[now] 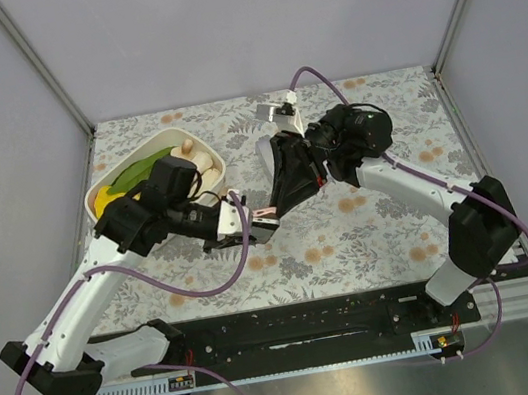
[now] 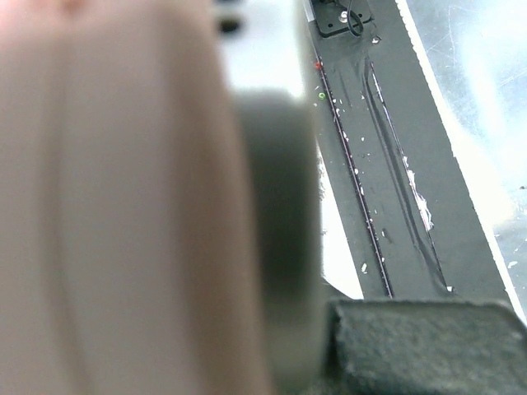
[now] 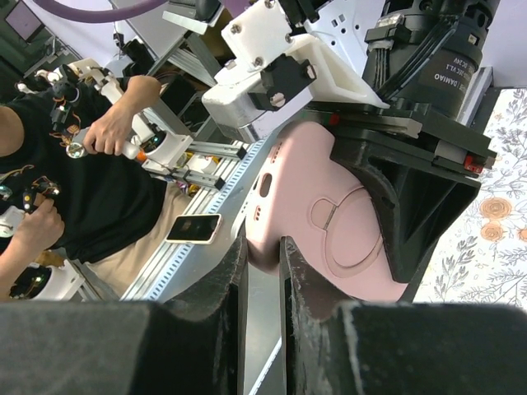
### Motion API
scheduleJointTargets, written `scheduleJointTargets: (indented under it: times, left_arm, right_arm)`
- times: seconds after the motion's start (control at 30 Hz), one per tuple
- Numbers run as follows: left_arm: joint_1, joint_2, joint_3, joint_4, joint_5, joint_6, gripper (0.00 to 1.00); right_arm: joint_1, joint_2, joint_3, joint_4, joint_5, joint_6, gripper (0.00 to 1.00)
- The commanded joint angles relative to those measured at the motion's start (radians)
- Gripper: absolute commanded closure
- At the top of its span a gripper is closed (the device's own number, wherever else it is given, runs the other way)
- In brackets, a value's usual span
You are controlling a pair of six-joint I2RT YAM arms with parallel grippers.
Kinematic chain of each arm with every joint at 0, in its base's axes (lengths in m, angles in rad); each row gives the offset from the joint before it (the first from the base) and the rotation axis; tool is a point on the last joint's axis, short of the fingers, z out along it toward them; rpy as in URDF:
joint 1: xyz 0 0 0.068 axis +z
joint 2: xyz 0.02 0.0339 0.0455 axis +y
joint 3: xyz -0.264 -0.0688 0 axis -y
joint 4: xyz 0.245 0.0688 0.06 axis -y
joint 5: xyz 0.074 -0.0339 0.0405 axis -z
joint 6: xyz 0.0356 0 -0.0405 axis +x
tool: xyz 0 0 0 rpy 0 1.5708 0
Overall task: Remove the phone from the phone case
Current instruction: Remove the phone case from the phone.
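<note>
The pink phone case (image 1: 266,214) hangs above the middle of the table, between both arms. My left gripper (image 1: 251,223) is shut on it from the left. In the left wrist view the case (image 2: 123,206) is a blurred pink mass beside one dark finger pad (image 2: 428,346). My right gripper (image 1: 275,204) comes in from the right. In the right wrist view this gripper (image 3: 263,245) pinches a corner of the case (image 3: 329,222), whose back with its ring holder faces the camera. The left arm's black fingers (image 3: 420,206) clamp the far side. The phone itself is hidden inside the case.
A white bowl (image 1: 210,163) with a banana, greens and eggs stands at the back left. A small white object (image 1: 275,111) lies at the back centre. The black base rail (image 1: 295,324) runs along the near edge. Beyond the table sits a person, and another phone (image 3: 193,228) lies on a bench.
</note>
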Motion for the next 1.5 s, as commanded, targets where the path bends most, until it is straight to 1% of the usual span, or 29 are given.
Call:
scheduleJointTargets:
  times: [0.0,0.2,0.43,0.6,0.8,0.9,1.0,1.07,1.13,1.17,1.33,1.47]
  left_arm:
    - [-0.027,-0.025,0.046,0.105,0.067,0.064,1.00]
    - [-0.027,-0.033,0.021,0.140,0.084,0.009,1.00]
    - [-0.024,-0.031,-0.007,0.219,0.100,-0.112,1.00]
    - [-0.024,-0.031,-0.017,0.292,0.122,-0.244,1.00]
    - [-0.021,-0.028,-0.020,0.338,0.162,-0.333,1.00]
    - [-0.018,-0.031,-0.033,0.344,0.141,-0.341,1.00]
    - [0.022,-0.036,-0.062,0.383,0.142,-0.379,1.00]
    - [0.049,-0.034,-0.077,0.412,0.147,-0.398,1.00]
    - [0.072,-0.033,-0.089,0.432,0.148,-0.413,1.00]
    - [0.083,-0.033,-0.094,0.444,0.154,-0.424,1.00]
    - [0.132,-0.019,-0.109,0.487,0.176,-0.462,1.00]
    - [0.175,-0.010,-0.117,0.522,0.214,-0.506,1.00]
  right_arm:
    - [0.020,0.047,0.057,0.060,-0.056,0.058,1.00]
    - [0.002,0.114,0.115,0.083,-0.058,0.132,1.00]
    - [-0.046,0.173,0.176,0.080,-0.056,0.172,1.00]
    - [-0.073,0.219,0.230,0.083,-0.056,0.210,1.00]
    - [-0.080,0.272,0.271,0.085,-0.058,0.228,1.00]
    - [-0.092,0.275,0.279,0.086,-0.056,0.233,0.92]
    - [-0.115,0.260,0.276,0.088,-0.056,0.238,0.81]
    - [-0.130,0.246,0.269,0.086,-0.058,0.238,0.76]
    - [-0.139,0.231,0.255,0.088,-0.058,0.239,0.63]
    - [-0.142,0.222,0.247,0.088,-0.059,0.239,0.54]
    - [-0.158,0.177,0.212,0.088,-0.058,0.233,0.46]
    - [-0.187,0.156,0.201,0.088,-0.058,0.232,0.44]
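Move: The phone case, phone inside, is already held between both hands: its middle lies about 4 cm right of the left hand, 1 cm ahead and 5 cm above it, and about 4 cm left of the right hand, 1 cm back and 5 cm below it. The vegetable basket stands roughly 22 cm ahead of the left hand, 24 cm to its left and 24 cm below. A pale strip lies some 22 cm ahead of the right hand, 1 cm left and 36 cm below. Right hand takes the case's edge 9 cm forward, then opens; left keeps its grip, following about 5 cm. ##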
